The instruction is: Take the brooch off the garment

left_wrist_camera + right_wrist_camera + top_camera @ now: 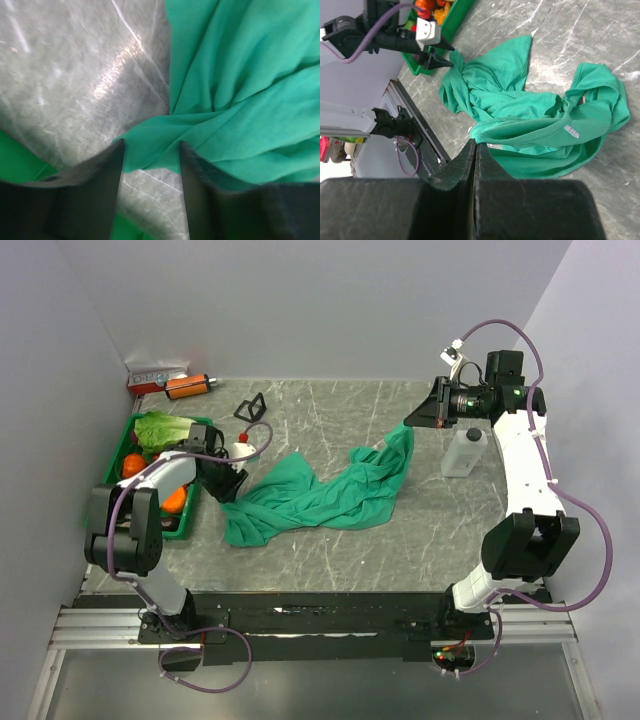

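The teal-green garment (320, 495) lies crumpled across the middle of the table, and one end is lifted toward the back right. My right gripper (408, 423) (475, 142) is shut on a hemmed edge of the garment (520, 100) and holds that end up. My left gripper (235, 487) (150, 145) is open, low at the garment's left end. A pointed fold of the garment (240, 90) reaches in between its fingertips. The brooch is hidden in every view.
A green crate (128, 435) with lettuce (165, 428) and orange vegetables stands at the left edge, beside my left arm. A clear bottle (465, 452) stands under my right arm. A black triangular stand (252, 408) sits behind the garment.
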Controlling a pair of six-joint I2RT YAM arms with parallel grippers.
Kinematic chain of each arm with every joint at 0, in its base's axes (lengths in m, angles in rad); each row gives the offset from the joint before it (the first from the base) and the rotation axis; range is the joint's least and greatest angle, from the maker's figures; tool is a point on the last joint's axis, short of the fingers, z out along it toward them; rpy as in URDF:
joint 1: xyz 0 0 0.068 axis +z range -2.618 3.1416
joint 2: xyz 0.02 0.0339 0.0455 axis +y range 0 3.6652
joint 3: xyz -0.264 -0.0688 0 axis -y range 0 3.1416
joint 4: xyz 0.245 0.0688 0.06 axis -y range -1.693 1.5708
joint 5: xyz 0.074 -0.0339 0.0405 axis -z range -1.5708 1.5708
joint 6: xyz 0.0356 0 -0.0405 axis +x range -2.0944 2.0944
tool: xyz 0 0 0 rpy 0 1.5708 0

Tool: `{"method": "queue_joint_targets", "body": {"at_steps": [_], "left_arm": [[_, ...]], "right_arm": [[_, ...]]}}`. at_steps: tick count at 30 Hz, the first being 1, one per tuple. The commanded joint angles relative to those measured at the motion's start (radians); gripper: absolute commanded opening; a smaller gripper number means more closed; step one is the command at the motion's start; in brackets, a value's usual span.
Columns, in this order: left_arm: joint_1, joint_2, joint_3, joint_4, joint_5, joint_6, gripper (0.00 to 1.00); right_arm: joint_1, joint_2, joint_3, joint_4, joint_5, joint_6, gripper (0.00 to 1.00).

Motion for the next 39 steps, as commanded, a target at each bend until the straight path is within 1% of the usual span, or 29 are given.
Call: {"method": "queue_joint_targets", "body": {"at_steps": [1, 3, 4, 6, 8, 10, 13, 16, 18, 20, 21, 23, 24, 25, 26, 27, 29, 30, 31, 32, 33, 34, 35, 36, 37, 39], "left_arm": [[-0.003, 0.051, 0.060, -0.032, -0.034, 0.070, 0.45], [0.000, 0.058, 0.104, -0.081, -0.016, 0.095, 0.43], [0.003, 0.064, 0.121, -0.150, 0.001, 0.107, 0.44], [0.013, 0.071, 0.161, -0.218, 0.047, 0.144, 0.48], [0.014, 0.074, 0.172, -0.285, 0.051, 0.155, 0.50], [0.014, 0.072, 0.161, -0.290, 0.038, 0.152, 0.50], [0.013, 0.069, 0.121, -0.243, 0.005, 0.130, 0.49], [0.011, 0.078, 0.115, -0.206, -0.017, 0.100, 0.48], [0.011, 0.081, 0.112, -0.168, -0.040, 0.073, 0.49], [0.011, 0.098, 0.115, -0.158, -0.057, 0.061, 0.47], [0.011, 0.107, 0.130, -0.168, -0.058, 0.056, 0.39], [0.010, 0.133, 0.149, -0.186, -0.040, 0.046, 0.29], [0.011, 0.137, 0.170, -0.198, -0.029, 0.047, 0.13], [0.011, 0.141, 0.185, -0.232, -0.016, 0.050, 0.05], [0.011, 0.140, 0.204, -0.246, -0.003, 0.059, 0.01], [0.011, 0.137, 0.253, -0.258, 0.015, 0.064, 0.01], [0.011, 0.126, 0.329, -0.302, 0.028, 0.078, 0.01], [0.014, 0.126, 0.435, -0.315, 0.032, 0.078, 0.01], [0.016, 0.130, 0.496, -0.323, 0.031, 0.076, 0.01], [0.019, 0.137, 0.565, -0.335, 0.031, 0.067, 0.01], [0.029, 0.144, 0.707, -0.336, 0.032, 0.055, 0.01], [0.037, 0.161, 0.777, -0.329, 0.023, 0.041, 0.01], [0.045, 0.166, 0.840, -0.273, 0.009, -0.015, 0.01], [0.057, 0.173, 0.947, -0.251, -0.006, -0.038, 0.01], [0.062, 0.182, 0.997, -0.232, -0.026, -0.055, 0.01], [0.066, 0.184, 1.104, -0.171, -0.055, -0.106, 0.01]], "right_arm": [[-0.007, 0.002, 0.030, 0.036, -0.012, 0.021, 0.00], [-0.008, 0.020, 0.053, 0.041, -0.011, 0.025, 0.00], [-0.008, 0.026, 0.061, 0.045, -0.011, 0.035, 0.00], [-0.013, 0.045, 0.081, 0.056, -0.011, 0.045, 0.00], [-0.015, 0.061, 0.098, 0.064, -0.011, 0.056, 0.00], [-0.016, 0.074, 0.102, 0.071, -0.011, 0.061, 0.00], [-0.016, 0.092, 0.112, 0.084, -0.006, 0.070, 0.00], [-0.016, 0.115, 0.131, 0.091, -0.003, 0.082, 0.00], [-0.016, 0.130, 0.144, 0.098, -0.003, 0.088, 0.00], [-0.016, 0.147, 0.165, 0.102, 0.000, 0.091, 0.00], [-0.015, 0.154, 0.170, 0.104, 0.003, 0.091, 0.00], [-0.016, 0.166, 0.184, 0.110, 0.008, 0.091, 0.00], [-0.015, 0.172, 0.188, 0.110, 0.008, 0.091, 0.00], [-0.016, 0.183, 0.202, 0.111, 0.008, 0.091, 0.00], [-0.015, 0.189, 0.216, 0.110, 0.018, 0.091, 0.00], [-0.016, 0.196, 0.233, 0.110, 0.032, 0.088, 0.00], [-0.018, 0.232, 0.323, 0.111, 0.081, 0.087, 0.00], [-0.018, 0.255, 0.369, 0.111, 0.098, 0.087, 0.00], [-0.019, 0.300, 0.476, 0.114, 0.112, 0.085, 0.00], [-0.022, 0.325, 0.533, 0.122, 0.126, 0.091, 0.00], [-0.027, 0.351, 0.591, 0.131, 0.150, 0.119, 0.00], [-0.034, 0.394, 0.686, 0.171, 0.161, 0.133, 0.00], [-0.039, 0.410, 0.723, 0.195, 0.173, 0.151, 0.00], [-0.044, 0.425, 0.753, 0.229, 0.199, 0.188, 0.00], [-0.053, 0.449, 0.814, 0.270, 0.222, 0.203, 0.00], [-0.053, 0.462, 0.860, 0.300, 0.253, 0.199, 0.00]]}}
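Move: The left hand hovers open over the garment's left end, which is about 2 cm below it, 1 cm back and 1 cm to its left. The green crate stands some 19 cm left and 5 cm ahead, the black frame about 24 cm ahead and 6 cm right. The right hand already holds the garment's other end high; from it the left end lies about 46 cm left, 2 cm back and 29 cm down, the white jug some 11 cm right, 5 cm ahead. Left pinches the garment's end, swings it some 25 cm up and forward; right, still gripping, sweeps forward, rising. ##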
